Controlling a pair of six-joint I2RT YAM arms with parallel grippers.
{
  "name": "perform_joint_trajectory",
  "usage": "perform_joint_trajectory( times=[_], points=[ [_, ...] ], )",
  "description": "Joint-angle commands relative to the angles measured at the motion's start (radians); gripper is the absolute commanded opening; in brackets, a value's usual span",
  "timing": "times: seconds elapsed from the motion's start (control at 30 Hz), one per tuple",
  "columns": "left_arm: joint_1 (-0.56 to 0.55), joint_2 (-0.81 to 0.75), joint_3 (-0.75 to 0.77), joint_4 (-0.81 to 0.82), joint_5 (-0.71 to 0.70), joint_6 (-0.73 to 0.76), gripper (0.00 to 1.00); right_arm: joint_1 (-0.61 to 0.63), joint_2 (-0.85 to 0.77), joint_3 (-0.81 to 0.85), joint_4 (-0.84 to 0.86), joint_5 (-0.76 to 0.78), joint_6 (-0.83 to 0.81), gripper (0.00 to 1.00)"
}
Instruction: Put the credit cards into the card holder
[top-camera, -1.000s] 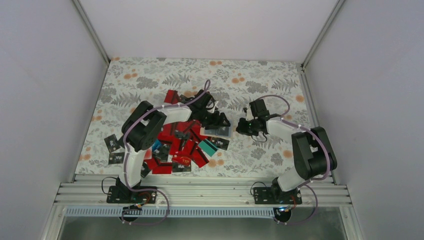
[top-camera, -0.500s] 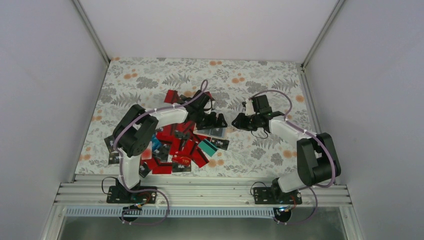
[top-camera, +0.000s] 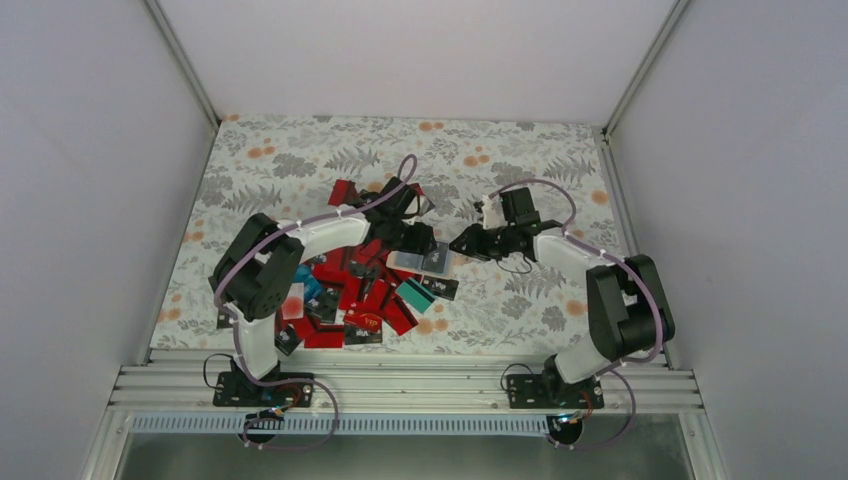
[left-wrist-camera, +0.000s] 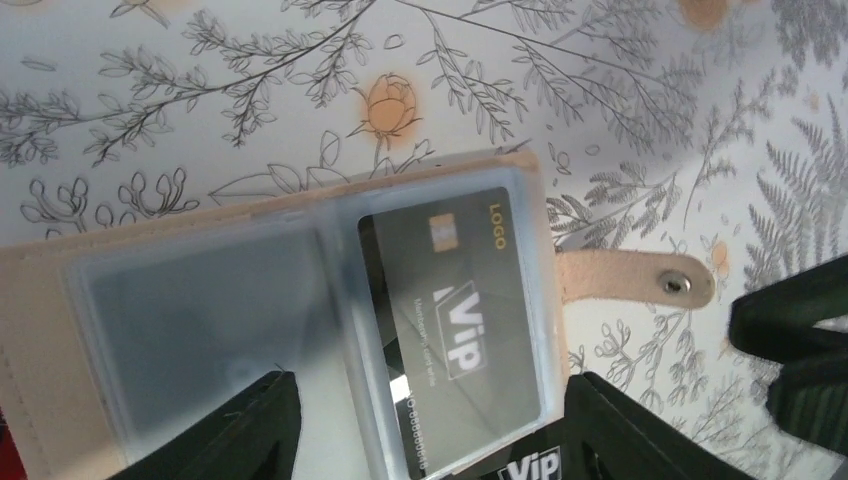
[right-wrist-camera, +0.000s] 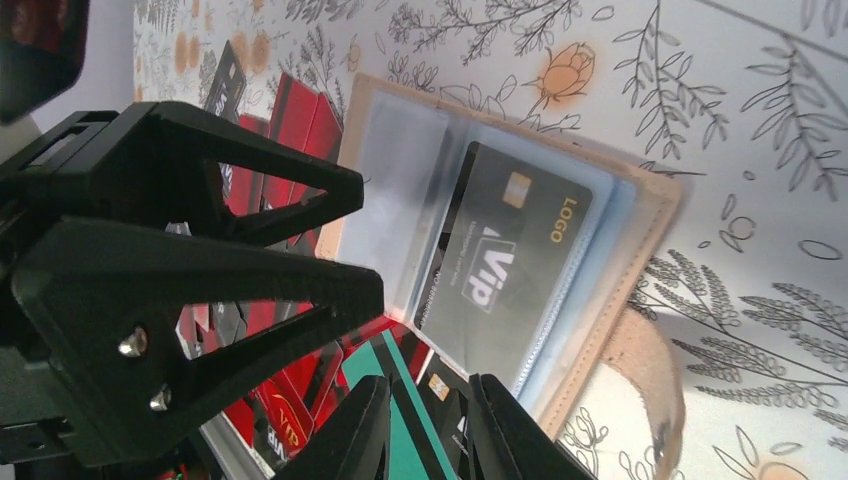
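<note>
The tan card holder (left-wrist-camera: 40, 330) (top-camera: 424, 263) lies open on the floral cloth, clear sleeves up. A black VIP credit card (left-wrist-camera: 455, 310) (right-wrist-camera: 505, 265) sits in its right-hand sleeve. My left gripper (left-wrist-camera: 430, 400) (top-camera: 418, 243) hovers over the holder, jaws open wide on either side of that sleeve. Just right of the holder, my right gripper (right-wrist-camera: 430, 425) (top-camera: 462, 243) has its jaws a narrow gap apart with nothing between them. More credit cards (top-camera: 350, 292), red, black and teal, lie heaped left of and below the holder.
The holder's snap strap (left-wrist-camera: 640, 281) sticks out toward the right gripper (left-wrist-camera: 770, 360). A teal card (right-wrist-camera: 390, 385) and black cards lie under the right fingers. The left gripper (right-wrist-camera: 370, 240) fills the left of the right wrist view. Grey walls enclose the cloth.
The right gripper has moved left up to the holder and its jaws have parted slightly. The left gripper and the holder have shifted a little left.
</note>
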Motion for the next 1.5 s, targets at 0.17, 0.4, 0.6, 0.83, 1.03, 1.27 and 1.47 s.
perform_joint_trajectory(
  times=[0.17,0.4,0.6,0.83,1.03,1.27,1.47],
  points=[
    [-0.005,0.028,-0.022,0.045,-0.004,0.07,0.32,0.007,0.108,0.017,0.074,-0.081,0.038,0.22],
    [-0.006,0.067,-0.009,0.045,0.015,0.081,0.11,0.007,0.165,0.018,0.084,-0.074,0.039,0.22],
    [-0.006,0.096,-0.002,0.033,0.006,0.084,0.05,0.008,0.204,0.02,0.095,-0.073,0.042,0.22],
    [-0.01,0.116,-0.01,0.027,0.0,0.083,0.02,0.009,0.236,0.023,0.106,-0.077,0.043,0.22],
    [-0.011,0.121,-0.021,0.031,0.0,0.081,0.02,0.009,0.252,0.025,0.114,-0.08,0.045,0.22],
    [-0.014,0.118,-0.041,0.046,0.006,0.077,0.03,0.015,0.273,0.031,0.122,-0.084,0.047,0.22],
    [-0.016,0.116,-0.05,0.052,0.009,0.074,0.02,0.022,0.283,0.039,0.122,-0.088,0.048,0.21]
  ],
)
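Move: Below both hands, which hold nothing, lies the open card holder with a VIP card in its right-hand sleeve. The card's middle is about 1 cm ahead, 3 cm right and 5 cm below the left hand; from the right hand, some 2 cm ahead, 4 cm left and 7 cm below. The empty sleeve lies 6 cm left of the card, level with it. A loose black card lies 6 cm nearer, straight behind; the teal card, 7 cm nearer and 4 cm left. Shutting its fingers from well open, the left hand sinks about 4 cm and sets the closed tips on the sleeve along the VIP card's left edge, then stays there. The right hand comes down some 6.5 cm, easing about 1 cm left and tipping roughly 10 degrees, to bring its slightly open fingers around the sleeve's right edge without closing. ##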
